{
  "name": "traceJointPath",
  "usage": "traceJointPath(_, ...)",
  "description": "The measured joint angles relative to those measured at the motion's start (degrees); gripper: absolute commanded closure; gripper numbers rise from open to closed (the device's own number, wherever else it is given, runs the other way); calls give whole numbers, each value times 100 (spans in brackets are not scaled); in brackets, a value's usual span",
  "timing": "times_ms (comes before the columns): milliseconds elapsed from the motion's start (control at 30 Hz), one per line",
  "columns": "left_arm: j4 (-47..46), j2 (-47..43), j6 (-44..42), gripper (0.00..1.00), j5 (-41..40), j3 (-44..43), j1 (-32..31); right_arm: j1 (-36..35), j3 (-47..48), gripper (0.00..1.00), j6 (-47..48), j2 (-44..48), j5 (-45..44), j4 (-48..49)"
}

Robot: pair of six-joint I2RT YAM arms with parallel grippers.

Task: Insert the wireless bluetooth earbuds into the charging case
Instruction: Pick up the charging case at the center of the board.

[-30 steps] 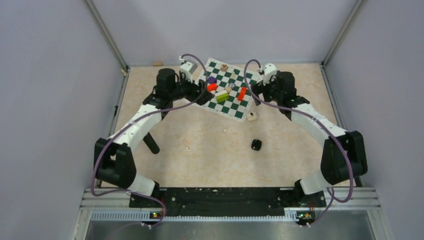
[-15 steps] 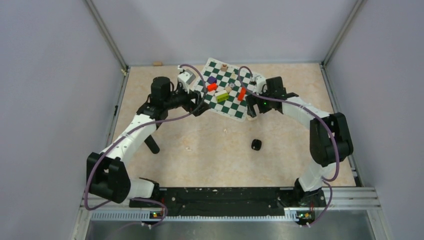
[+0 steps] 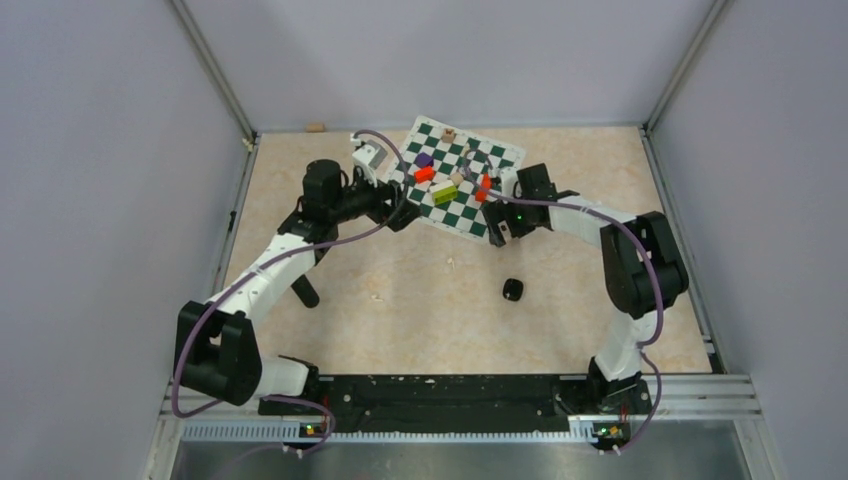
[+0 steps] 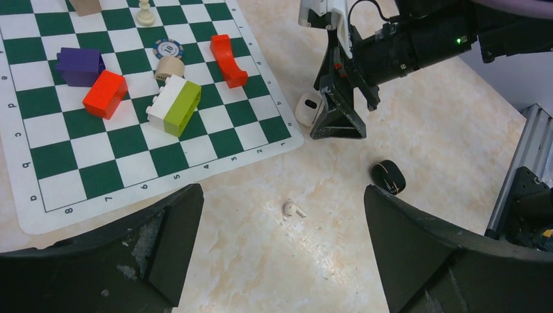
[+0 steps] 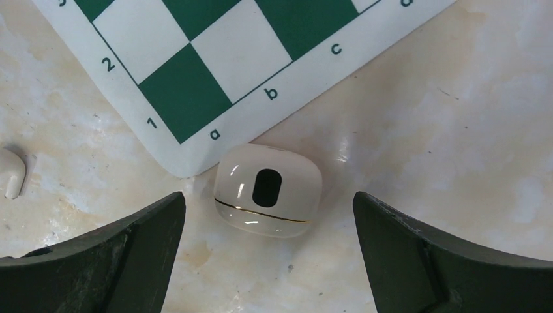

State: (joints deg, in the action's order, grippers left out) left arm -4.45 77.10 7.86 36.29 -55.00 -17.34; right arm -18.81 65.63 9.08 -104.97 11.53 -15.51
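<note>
The charging case (image 3: 512,290), a glossy black oval pod, lies on the beige table, apart from both grippers; it also shows in the left wrist view (image 4: 388,176). No black earbuds show. My right gripper (image 3: 497,232) is open and low over a cream rounded pod (image 5: 268,190) with a gold seam and a black oval, by the chessboard (image 5: 195,39) corner; its jaws (image 5: 269,254) stand apart on either side of it, not touching. My left gripper (image 3: 405,215) is open and empty (image 4: 283,254), above a small white stemmed bud (image 4: 293,209).
The chessboard (image 3: 500,155) carries a purple block (image 4: 79,65), red blocks (image 4: 104,93), a white-and-green brick (image 4: 173,104), a poker chip (image 4: 167,48) and small pieces. A second white bit (image 3: 377,296) lies left of centre. A dark leg (image 3: 303,291) stands beside the left arm.
My right arm has swung inward and lowered its gripper to the cream pod at the board corner. My left arm has shifted slightly back. The black pod has not moved.
</note>
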Motion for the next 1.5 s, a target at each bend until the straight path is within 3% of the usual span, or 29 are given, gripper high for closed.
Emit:
traceJointPath(333,-251,0,170,1,-57,136,0,-317,17,31,212,-122,-463,20)
traceJointPath(467,-310,0,214,1,-57,146,0,-317,20,53,249,-129,-551,39)
traceJointPath(533,-337,0,240,1,-57,170,0,-317,20,71,289,-129,-553,52)
traceJointPath(767,-396,98,426,1,0,192,0,-317,-63,72,643,225,-238,11)
traceJointPath(1033,-470,560,776,1,479,192,-35,-466,-1049,74,1626,2935,1060,577)
traceJointPath(1133,-498,704,883,1,695,192,-127,-710,-1248,75,2048,3536,1416,811)
traceJointPath(1367,-494,782,938,1,1298,151,-544,-1641,-1749,79,3165,3703,1456,811)
traceJointPath(1500,-433,892,922,6,1668,31,-702,-2037,-1893,80,3591,3703,1235,710)
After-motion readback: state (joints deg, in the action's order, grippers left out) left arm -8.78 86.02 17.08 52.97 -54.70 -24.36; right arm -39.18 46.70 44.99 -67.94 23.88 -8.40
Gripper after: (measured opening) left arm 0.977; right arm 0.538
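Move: The right hand's open fingers already straddle the white charging case, its middle about 1 cm to the left and 1 cm below. The chessboard's middle lies roughly 17 cm ahead and 16 cm left, its near corner by the case. A white earbud lies some 9 cm back and 13 cm left, and the black case about 18 cm back and 2 cm right. From the left hand the white case is around 6 cm ahead, 24 cm right and 21 cm below. Down barely 1 cm, then the right fingers close and pinch the white charging case by its two ends. Keeping that grip, the right arm lifts fast, some 20 cm at the peak before sinking slightly, while swinging back about 13 cm and left 10 cm towards the left hand; it turns counter-clockwise and its fingers tip up nearer level. Late on, the open left hand comes right, back and a little down towards it. ##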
